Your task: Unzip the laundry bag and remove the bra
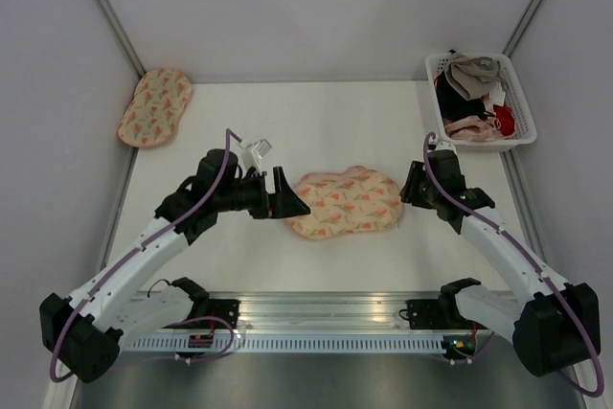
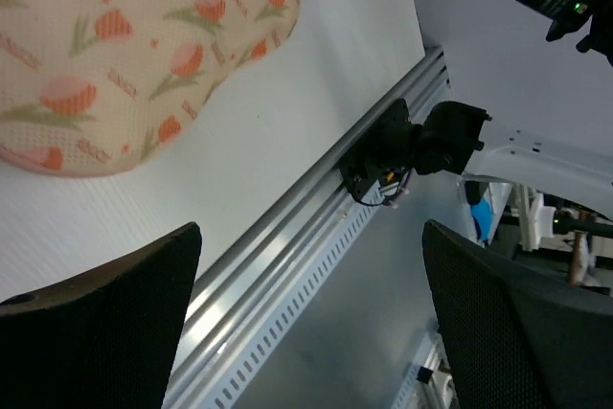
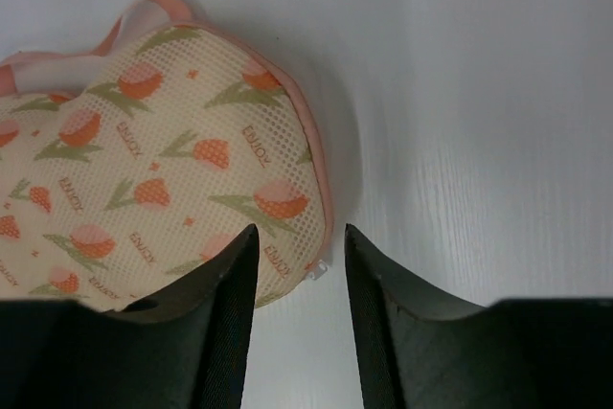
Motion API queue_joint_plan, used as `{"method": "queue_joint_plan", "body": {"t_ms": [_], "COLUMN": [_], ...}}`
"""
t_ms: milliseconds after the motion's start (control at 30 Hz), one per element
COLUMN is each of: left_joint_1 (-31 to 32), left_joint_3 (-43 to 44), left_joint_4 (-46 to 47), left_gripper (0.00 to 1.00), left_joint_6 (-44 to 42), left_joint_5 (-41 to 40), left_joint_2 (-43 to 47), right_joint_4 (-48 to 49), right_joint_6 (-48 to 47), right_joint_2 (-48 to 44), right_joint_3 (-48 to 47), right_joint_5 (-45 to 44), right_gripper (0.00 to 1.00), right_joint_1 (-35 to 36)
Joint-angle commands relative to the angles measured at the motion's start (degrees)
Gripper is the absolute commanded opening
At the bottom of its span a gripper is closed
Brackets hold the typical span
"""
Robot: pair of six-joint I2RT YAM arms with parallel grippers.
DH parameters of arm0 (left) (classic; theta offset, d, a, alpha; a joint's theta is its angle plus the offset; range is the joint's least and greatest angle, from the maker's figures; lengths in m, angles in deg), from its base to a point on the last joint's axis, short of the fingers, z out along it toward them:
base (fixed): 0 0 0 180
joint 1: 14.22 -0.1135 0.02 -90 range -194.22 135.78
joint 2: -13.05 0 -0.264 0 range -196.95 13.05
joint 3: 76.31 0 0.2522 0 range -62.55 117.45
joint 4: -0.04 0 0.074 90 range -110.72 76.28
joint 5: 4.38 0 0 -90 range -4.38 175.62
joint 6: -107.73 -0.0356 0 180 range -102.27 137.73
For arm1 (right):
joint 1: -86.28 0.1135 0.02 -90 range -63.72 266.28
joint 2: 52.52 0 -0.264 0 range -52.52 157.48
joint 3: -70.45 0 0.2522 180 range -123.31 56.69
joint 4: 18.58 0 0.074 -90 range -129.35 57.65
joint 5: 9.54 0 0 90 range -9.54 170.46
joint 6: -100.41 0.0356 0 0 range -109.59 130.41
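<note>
The laundry bag (image 1: 345,203) lies flat at mid-table, a cream-peach pouch with orange tulip print and a pink zip edge; its zip looks closed. My right gripper (image 1: 407,191) sits at its right end. In the right wrist view the jaws (image 3: 300,232) stand narrowly apart over the bag's (image 3: 144,170) pink rim, with a small clear zip pull (image 3: 321,270) between them, untouched. My left gripper (image 1: 290,200) hovers at the bag's left end, turned on its side. It is wide open and empty (image 2: 311,232), with the bag (image 2: 124,45) off to one side. The bra is hidden.
A second, identical pouch (image 1: 155,105) lies at the table's far left against the wall. A white plastic basket (image 1: 512,93) at the far right holds beige-grey, pink and red garments. The metal base rail (image 1: 316,318) runs along the near edge.
</note>
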Motion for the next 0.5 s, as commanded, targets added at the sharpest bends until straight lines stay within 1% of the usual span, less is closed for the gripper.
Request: {"method": "queue_joint_plan", "body": {"t_ms": [0,67,100,133,167,200,267,400,467], "left_joint_1": [0.75,1.28,1.37,1.54,2.07,2.42,2.95,3.56,4.35], "left_joint_3": [-10.52,-12.73,-14.75,-15.81,-16.86,-19.22,-21.26,-25.13,-25.31], "left_joint_4": [13.1,14.16,14.59,15.12,16.08,17.05,18.54,21.01,21.36], "left_gripper": [1.0,1.0,1.0,1.0,1.0,1.0,1.0,1.0,0.99], "left_joint_6": [15.59,17.88,18.67,19.47,21.47,22.36,24.73,27.47,27.65], "left_joint_5": [4.68,4.33,3.89,3.45,2.84,1.87,0.81,-0.33,-0.95], "left_joint_2": [4.94,9.07,10.22,12.58,13.73,14.88,17.07,18.75,18.93], "right_joint_4": [3.42,4.66,5.53,5.8,6.33,7.55,8.79,15.45,17.66], "right_joint_6": [3.48,3.57,3.75,3.84,3.67,3.58,3.57,4.28,4.63], "right_joint_2": [1.86,2.57,3.18,3.45,3.89,4.76,5.99,9.59,10.74], "right_joint_3": [1.21,1.92,2.62,2.98,4.02,4.47,5.61,7.72,9.21], "right_joint_5": [0.31,2.5,2.86,2.51,2.25,2.33,3.39,10.05,12.52], "right_gripper": [0.46,0.59,0.7,0.87,0.96,0.98,0.98,0.98,0.95], "right_joint_1": [-0.17,-0.25,-0.34,-0.43,-0.43,-0.52,-1.57,-3.77,-4.73]}}
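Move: The right hand, half open, hangs over the near-right end of the laundry bag lying mid-table: the small zip pull there is about 4 cm back and 1 cm left of it, 11 cm below, while the bag's middle lies some 14 cm left and 2 cm ahead. The clothes basket stands roughly 22 cm ahead and 16 cm to its right. From the wide-open left hand, the zip pull is about 23 cm to the right, level fore and aft, and 22 cm below. The right hand sinks almost straight down, about 6.5 cm, towards the zip end of the laundry bag while its fingers spread from half to wide open and the hand tips slightly further down, so that one finger comes over the cloth and the other over bare table beyond the bag's right edge. Meanwhile the empty left hand, still wide open, draws back some 5.5 cm and down a little, rolling about 15 degrees as it clears away from the bag. ##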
